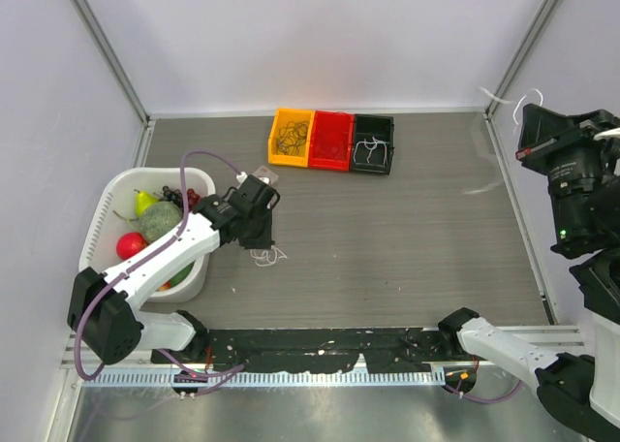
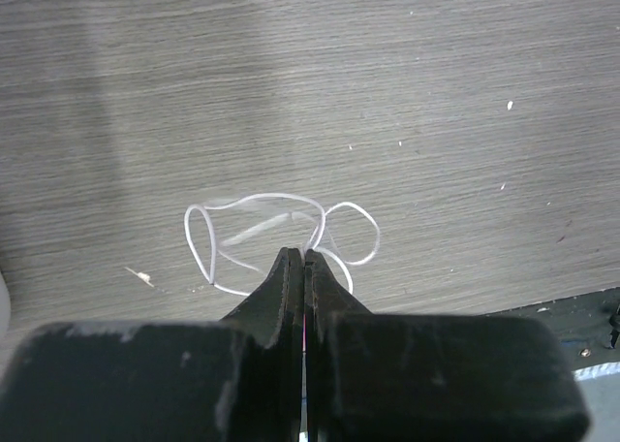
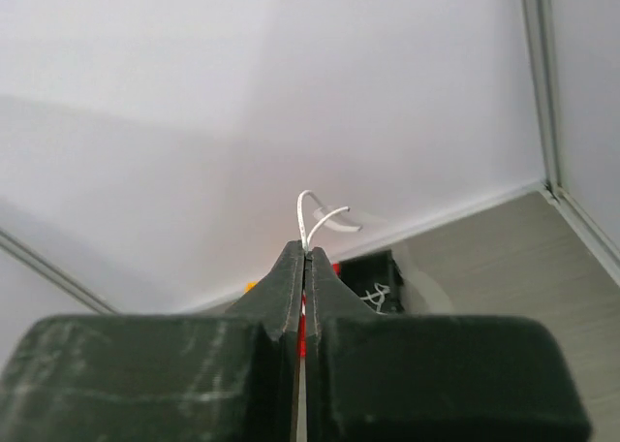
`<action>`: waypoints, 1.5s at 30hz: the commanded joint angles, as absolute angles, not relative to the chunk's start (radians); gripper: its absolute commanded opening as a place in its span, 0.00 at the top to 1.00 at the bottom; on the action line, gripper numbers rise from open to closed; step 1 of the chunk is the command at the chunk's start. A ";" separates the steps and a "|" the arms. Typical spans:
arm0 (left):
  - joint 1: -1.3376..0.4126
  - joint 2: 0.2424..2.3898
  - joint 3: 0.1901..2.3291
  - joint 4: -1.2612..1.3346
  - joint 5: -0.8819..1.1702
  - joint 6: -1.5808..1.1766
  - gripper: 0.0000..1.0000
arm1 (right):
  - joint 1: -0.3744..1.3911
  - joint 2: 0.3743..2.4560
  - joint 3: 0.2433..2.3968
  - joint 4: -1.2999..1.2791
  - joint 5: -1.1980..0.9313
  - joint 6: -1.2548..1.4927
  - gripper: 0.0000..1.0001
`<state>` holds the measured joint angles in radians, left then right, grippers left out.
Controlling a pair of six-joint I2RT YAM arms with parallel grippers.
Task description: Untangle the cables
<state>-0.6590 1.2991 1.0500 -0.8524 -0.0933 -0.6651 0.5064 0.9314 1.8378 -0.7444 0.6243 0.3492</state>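
A white cable (image 2: 281, 224) hangs in loose loops above the grey table, and my left gripper (image 2: 303, 253) is shut on its near end. From above, that gripper (image 1: 261, 238) sits just over the same white cable (image 1: 267, 257), left of the table's middle. My right gripper (image 3: 304, 250) is raised high at the far right and is shut on a short white cable (image 3: 315, 214) that curls up out of its tips. In the top view the right gripper (image 1: 521, 122) and its white cable (image 1: 524, 101) are against the right wall.
Three small bins stand in a row at the back: an orange bin (image 1: 274, 138) with dark cables, a red bin (image 1: 330, 140) and a black bin (image 1: 374, 124) with white cables. A white basket (image 1: 107, 198) of fruit stands at the left edge.
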 commanded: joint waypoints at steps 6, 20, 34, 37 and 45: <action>-0.650 1.336 1.012 -0.776 -0.040 -0.678 1.00 | 0.503 0.977 1.980 -0.563 0.542 0.296 0.99; -0.652 1.269 1.109 -0.765 0.129 -0.693 0.47 | 0.503 1.089 1.776 -0.545 0.497 0.389 0.99; -0.650 1.184 1.267 -0.781 0.284 -0.687 0.23 | 0.473 1.393 1.776 -0.348 0.571 0.334 0.99; -0.652 1.172 1.318 -0.788 0.311 -0.678 0.23 | 0.456 1.463 1.802 -0.334 0.568 0.312 0.99; -0.652 1.195 1.512 -0.911 0.242 -0.531 0.20 | 0.439 1.620 1.910 -0.321 0.551 0.296 0.99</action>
<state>-0.6544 1.2015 1.4113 -0.8543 0.2531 -0.6228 0.4408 1.5803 1.8179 -0.3939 0.5331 0.3199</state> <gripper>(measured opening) 0.799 0.036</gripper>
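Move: Ahead of the raised right hand, which holds one white cable, the black bin lies about 34 cm farther out, 13 cm left and 47 cm below; the red bin is beside it, 23 cm left of the hand. The left hand pinches the white tangle about 4 cm under it; the card box lies some 17 cm ahead and 4 cm left, the fruit basket 4 cm ahead and 25 cm left. From that hand the black bin is about 32 cm ahead, 23 cm right. Carrying its still-pinched white cable, the right hand rises some 6 cm, then sweeps forward about 25 cm, down and left towards the black bin, tipping its fingers downward. The left hand dips slightly, opens wide to let go of the tangle, and climbs away about 17 cm net, drifting right as its fingers swing some 30 degrees rightward. ##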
